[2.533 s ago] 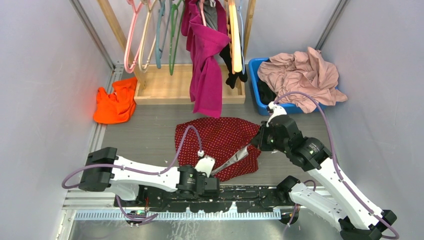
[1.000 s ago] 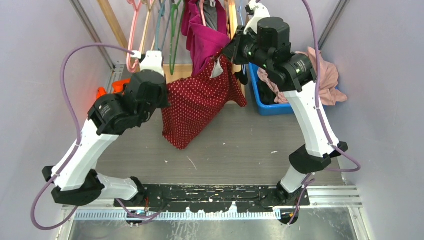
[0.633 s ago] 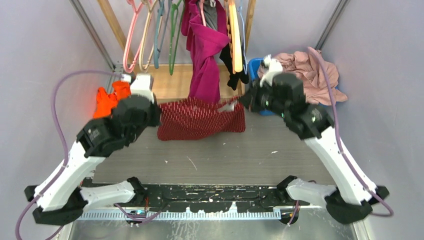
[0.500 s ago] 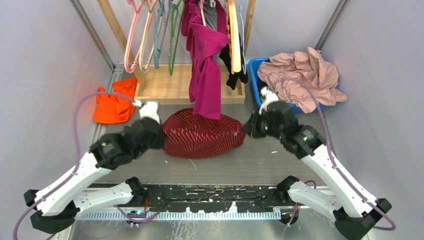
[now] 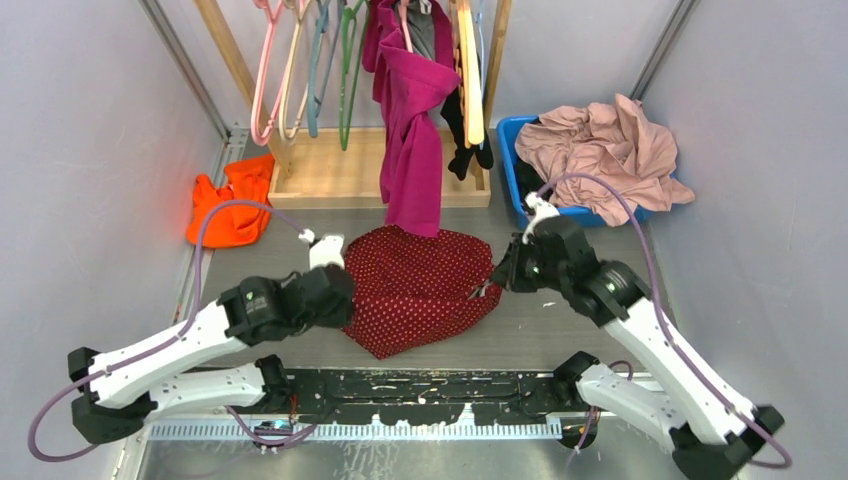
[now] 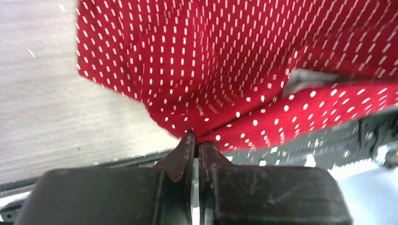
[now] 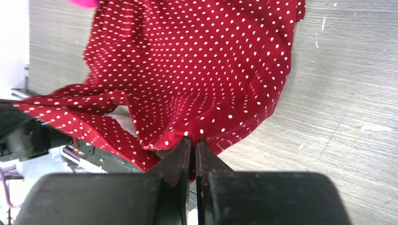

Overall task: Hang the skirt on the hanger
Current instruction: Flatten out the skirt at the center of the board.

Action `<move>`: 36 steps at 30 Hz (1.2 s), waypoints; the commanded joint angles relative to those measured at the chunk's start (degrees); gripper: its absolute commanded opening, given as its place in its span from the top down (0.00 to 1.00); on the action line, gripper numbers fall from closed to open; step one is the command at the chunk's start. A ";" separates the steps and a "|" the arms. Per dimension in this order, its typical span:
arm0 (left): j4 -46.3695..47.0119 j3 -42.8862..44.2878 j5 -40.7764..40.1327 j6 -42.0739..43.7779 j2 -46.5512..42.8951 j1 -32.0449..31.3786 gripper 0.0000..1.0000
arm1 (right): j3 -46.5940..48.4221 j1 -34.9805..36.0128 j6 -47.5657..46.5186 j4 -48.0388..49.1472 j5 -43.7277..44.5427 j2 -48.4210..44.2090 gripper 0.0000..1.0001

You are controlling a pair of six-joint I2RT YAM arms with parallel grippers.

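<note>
The dark red dotted skirt [image 5: 420, 290] is held over the grey table, between my two arms. My left gripper [image 5: 346, 292] is shut on the skirt's left edge; in the left wrist view its fingertips [image 6: 194, 138] pinch a fold of the dotted fabric [image 6: 211, 61]. My right gripper [image 5: 490, 284] is shut on the skirt's right edge; the right wrist view shows its tips [image 7: 192, 141] clamped on a gathered fold of the skirt [image 7: 197, 61]. The thin pink hanger [image 5: 262, 80] hangs on the rack at the back left, far from both grippers.
A wooden rack base [image 5: 340, 180] stands at the back with several hangers, a green one [image 5: 346, 90] and a tan wooden one [image 5: 470, 80]. A magenta garment [image 5: 412, 160] hangs down to the skirt's far edge. Orange cloth [image 5: 230, 208] lies left. A blue bin [image 5: 513, 170] holds a pale pink garment [image 5: 600, 150].
Both arms have come down and toward the near edge with the skirt, which was held high at the rack a second ago. It now hangs from both grippers over the table.
</note>
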 commanded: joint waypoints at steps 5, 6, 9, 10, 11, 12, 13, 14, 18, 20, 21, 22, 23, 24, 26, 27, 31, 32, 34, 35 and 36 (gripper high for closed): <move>6.19 19.88 13.74 19.66 13.54 26.60 0.98 | 27.66 -3.10 -7.85 7.53 4.99 26.03 0.99; 5.83 23.93 14.78 21.19 15.47 28.76 0.98 | 32.37 -4.34 -8.31 7.27 4.40 28.86 0.99; 4.20 39.39 17.63 25.50 21.80 34.99 0.99 | 47.87 -7.24 -9.18 6.11 2.83 36.41 0.99; 3.00 44.53 18.31 26.60 24.28 36.11 0.99 | 53.35 -7.54 -9.44 5.07 2.70 38.25 0.99; 1.25 50.69 18.48 27.58 26.07 36.58 0.99 | 58.14 -7.68 -9.65 3.69 2.41 39.54 0.99; -1.22 56.52 18.55 28.46 27.35 36.66 0.99 | 62.48 -7.68 -9.84 2.55 2.10 40.29 0.99; -3.34 61.64 18.67 28.98 28.10 36.67 0.99 | 65.52 -7.74 -9.88 1.79 1.44 40.27 0.99; -5.38 66.32 18.95 29.26 28.63 36.67 0.99 | 67.53 -7.70 -9.99 0.72 1.13 39.78 0.99; -8.88 68.70 22.13 28.59 25.47 36.63 0.98 | 62.90 -7.65 -9.77 -0.02 -0.95 33.38 0.99; -6.78 59.50 24.21 27.60 18.69 36.63 0.98 | 50.24 -7.69 -8.06 2.18 -3.90 27.23 0.99; -5.15 53.10 25.16 26.89 15.75 36.59 0.98 | 43.91 -7.66 -6.57 4.58 -5.53 24.24 0.99; -3.37 46.93 26.62 25.95 12.77 36.58 0.98 | 36.46 -7.62 -5.13 6.80 -7.10 21.38 0.99; -1.28 39.63 27.71 24.75 9.53 36.54 0.98 | 29.20 -7.53 -3.95 9.11 -8.33 18.51 0.99; 0.63 30.13 28.47 23.43 6.59 36.42 0.98 | 22.78 -7.34 -3.02 10.68 -8.73 16.17 0.99; 4.55 16.34 30.01 20.04 0.53 35.60 0.98 | 8.96 -6.23 -0.90 15.07 -8.31 11.54 0.99; 6.02 10.06 30.36 18.34 -2.30 35.01 0.97 | 3.20 -5.75 0.12 16.83 -8.35 10.13 0.98; 11.34 -10.04 31.43 11.01 -9.81 30.66 0.90 | -12.91 -1.72 4.86 21.96 -7.92 8.22 0.83; 11.94 -13.19 31.52 8.55 -10.96 28.91 0.87 | -15.31 0.11 6.19 22.48 -7.24 7.77 0.77; 12.31 -17.06 30.69 4.88 -12.75 24.73 0.75 | -18.81 3.99 8.66 22.58 -5.46 5.74 0.62; 12.20 -17.82 29.99 3.56 -13.48 22.23 0.69 | -19.95 5.40 9.86 22.34 -5.12 4.21 0.60; 10.99 -17.67 28.92 2.67 -13.90 20.10 0.68 | -20.30 6.77 11.06 21.31 -4.77 2.84 0.59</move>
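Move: Both hands already pinch the red dotted skirt by its near edge. The board's centre, where it goes, is about 8 cm ahead, 12 right and 15 below the left hand; from the right hand 3 ahead, 13 left, 19 below. The magenta garment hangs some 27 cm ahead of the left hand, 9 right and 10 above; the rack tray stands 31 ahead, 4 right on the table. The blue basket lies about 25 ahead, 20 right of the right hand. Still pinching the skirt's near edge, both hands fling it together: forward nearly 20 cm while sweeping up 25 to 30 cm, wrists tipping up about 25 degrees, then quickly back and down towards the board. They finish about 2 cm behind the start, 8 cm lower on the left and 13 on the right, fingers tipped further down and now partly opening. ##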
